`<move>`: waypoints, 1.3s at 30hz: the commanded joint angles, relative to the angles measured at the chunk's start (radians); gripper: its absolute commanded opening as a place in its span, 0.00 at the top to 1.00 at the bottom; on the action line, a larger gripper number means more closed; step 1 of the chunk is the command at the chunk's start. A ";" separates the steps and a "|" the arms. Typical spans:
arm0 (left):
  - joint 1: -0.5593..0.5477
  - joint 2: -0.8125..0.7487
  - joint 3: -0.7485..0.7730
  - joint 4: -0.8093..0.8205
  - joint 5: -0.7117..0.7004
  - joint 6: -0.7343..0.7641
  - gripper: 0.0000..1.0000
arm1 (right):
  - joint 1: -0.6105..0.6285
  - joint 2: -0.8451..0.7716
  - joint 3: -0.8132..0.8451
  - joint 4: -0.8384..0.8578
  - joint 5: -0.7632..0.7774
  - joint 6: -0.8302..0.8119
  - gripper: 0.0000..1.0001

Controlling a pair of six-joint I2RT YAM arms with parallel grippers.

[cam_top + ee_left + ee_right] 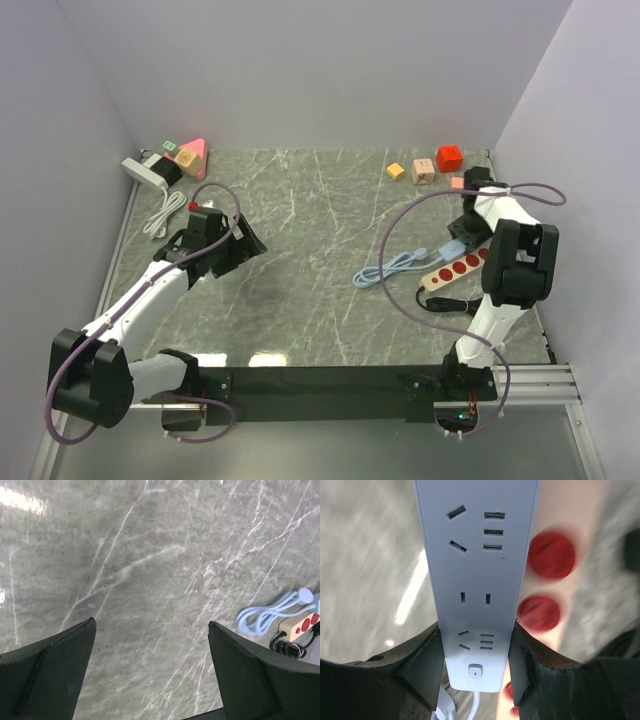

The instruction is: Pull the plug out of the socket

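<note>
In the right wrist view, my right gripper (476, 647) is shut on the switch end of a white socket strip (477, 555). Both fingers (427, 662) press its sides, and its visible outlets hold no plug. Seen from above, this gripper (455, 240) hangs at the right, over a beige strip with red sockets (460, 268). A pale blue cable (385, 268) coils away to the left of it. At the back left lies another white socket block (143, 170) with a black plug (168, 172) against it. My left gripper (245, 245) is open over bare marble (150, 570), holding nothing.
Coloured wooden blocks (423, 172) and a red cube (449, 158) sit at the back right, and a pink triangle (192, 155) stands by the back-left socket. A white cable (160, 215) trails near the left wall. A black cable (440, 300) runs from the beige strip.
</note>
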 commanded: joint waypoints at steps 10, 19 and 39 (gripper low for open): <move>0.169 0.108 0.173 -0.008 0.010 0.108 0.01 | -0.270 0.161 0.208 -0.001 -0.072 -0.113 0.82; 0.355 0.274 0.373 -0.033 0.011 0.168 0.01 | -0.173 0.063 0.210 -0.034 -0.238 -0.190 0.13; 0.582 0.869 0.994 -0.181 -0.322 0.168 0.01 | 0.236 -0.307 -0.117 0.208 -0.565 -0.225 0.05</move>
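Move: The white power strip I want lies about 31 cm ahead and 36 cm left of my open left hand, some 11 cm lower. Its cable coil is 18 cm ahead and 29 cm left, the black block 33 cm ahead and 30 cm left. My right hand already holds the blue strip; its parking spot is 9 cm right and 3 ahead, the red-socket strip 8 cm back and 3 left. I swing my open left hand about 28 cm left and 20 cm forward to the white strip and its coil, turning it some 40 degrees counter-clockwise, rising slightly, then sinking back. My right hand carries the blue strip about 9 cm right and slightly forward, opens to let go, then rises and sweeps left, away from it. ##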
